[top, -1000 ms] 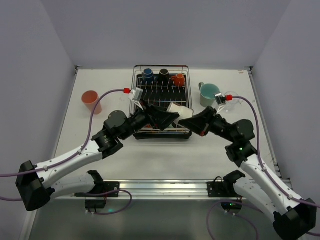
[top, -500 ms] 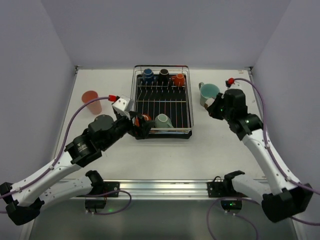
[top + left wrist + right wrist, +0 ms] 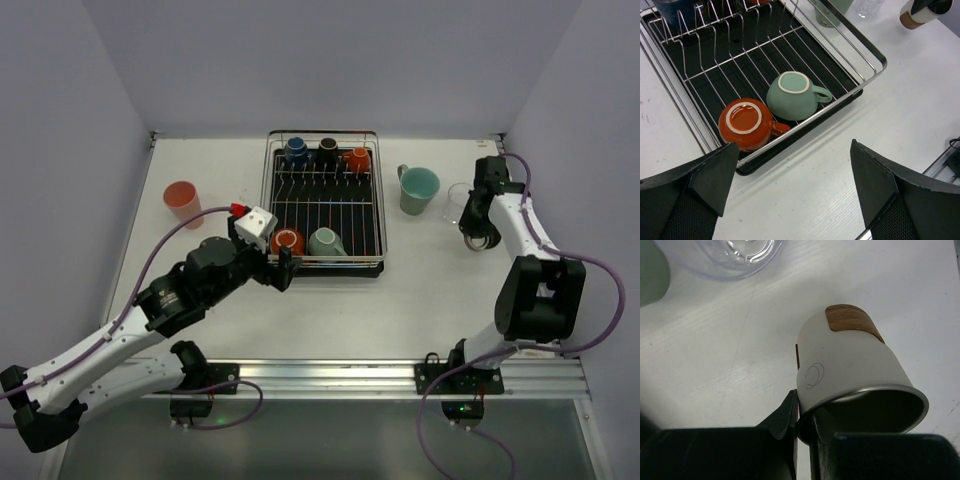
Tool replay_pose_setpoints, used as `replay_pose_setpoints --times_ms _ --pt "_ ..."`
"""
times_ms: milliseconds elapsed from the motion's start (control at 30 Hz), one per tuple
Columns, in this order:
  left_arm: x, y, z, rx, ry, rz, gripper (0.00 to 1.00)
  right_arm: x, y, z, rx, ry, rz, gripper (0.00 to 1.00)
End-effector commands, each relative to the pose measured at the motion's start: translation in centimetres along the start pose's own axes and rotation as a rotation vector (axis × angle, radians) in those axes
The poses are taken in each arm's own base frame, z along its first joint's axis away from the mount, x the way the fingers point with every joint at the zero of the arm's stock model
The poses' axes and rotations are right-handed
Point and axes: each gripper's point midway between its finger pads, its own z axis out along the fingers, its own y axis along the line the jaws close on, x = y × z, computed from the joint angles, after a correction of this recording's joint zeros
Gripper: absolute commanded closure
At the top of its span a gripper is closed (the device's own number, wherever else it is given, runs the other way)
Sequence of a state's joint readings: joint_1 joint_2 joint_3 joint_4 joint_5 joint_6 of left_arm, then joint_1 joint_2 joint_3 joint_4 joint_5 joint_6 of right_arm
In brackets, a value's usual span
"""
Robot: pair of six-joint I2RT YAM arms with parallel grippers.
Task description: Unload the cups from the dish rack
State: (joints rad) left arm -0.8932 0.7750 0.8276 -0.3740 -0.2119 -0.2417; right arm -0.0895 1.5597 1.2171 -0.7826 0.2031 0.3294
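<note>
The dish rack (image 3: pixel 377 200) stands mid-table with blue (image 3: pixel 295 152), black (image 3: pixel 328 150) and orange (image 3: pixel 358 158) cups along its back row. At its front, a red cup (image 3: pixel 745 124) and a pale teal cup (image 3: pixel 795 95) lie upside down. My left gripper (image 3: pixel 790 185) hangs open over the bare table just in front of the rack's (image 3: pixel 860 47) near corner. My right gripper (image 3: pixel 805 415) is shut on the rim of a white cup with a brown base (image 3: pixel 855 365), tilted over the table at the far right (image 3: pixel 474 237).
A salmon-pink cup (image 3: pixel 182 203) stands left of the rack. A tall green cup (image 3: pixel 418 190) and a clear cup (image 3: pixel 457 203) stand right of it, close to the held cup. The table's right edge lies just beyond the right arm.
Both arms left the rack's front. The right arm carried the white cup to the far right, beside the clear cup. The left arm drew back toward me with its gripper opened wide.
</note>
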Motion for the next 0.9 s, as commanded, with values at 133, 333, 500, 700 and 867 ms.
replay_pose_setpoints --times_ms 133,333,500,700,867 --pt "1.4 -0.7 0.4 0.047 0.045 0.053 0.0 -1.0 -1.0 2.9 0.012 0.077 -0.041 0.99" --pt "2.0 -0.6 0.8 0.041 0.067 0.058 0.0 -1.1 -0.9 3.8 -0.019 0.086 -0.024 0.85" --pt "2.5 -0.5 1.3 0.029 0.088 0.061 0.0 -1.8 -1.2 2.6 -0.012 0.045 0.002 0.56" --pt "1.9 -0.9 2.2 0.028 0.104 0.046 0.0 -3.1 -1.0 -0.9 -0.055 -0.061 0.062 0.32" --pt "0.6 -1.7 3.4 0.031 0.123 0.016 0.0 -3.8 -0.6 -6.6 -0.174 -0.259 0.118 0.18"
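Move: The right hand still pinches the white cup by its rim; its spot on the bare table lies about 1 cm ahead, 3 cm right and 7 cm below. Nearby stand the clear glass, 11 cm ahead and 3 cm left, and the green mug, 13 cm ahead and 13 cm left. From the open left hand the green cup lies 14 cm ahead, 10 cm right and some 19 cm below, the orange cup 14 cm ahead and 1 cm right. Right hand lowers the white cup rightward about 4 cm, opens, rises 8; left hand sinks towards green cup. ##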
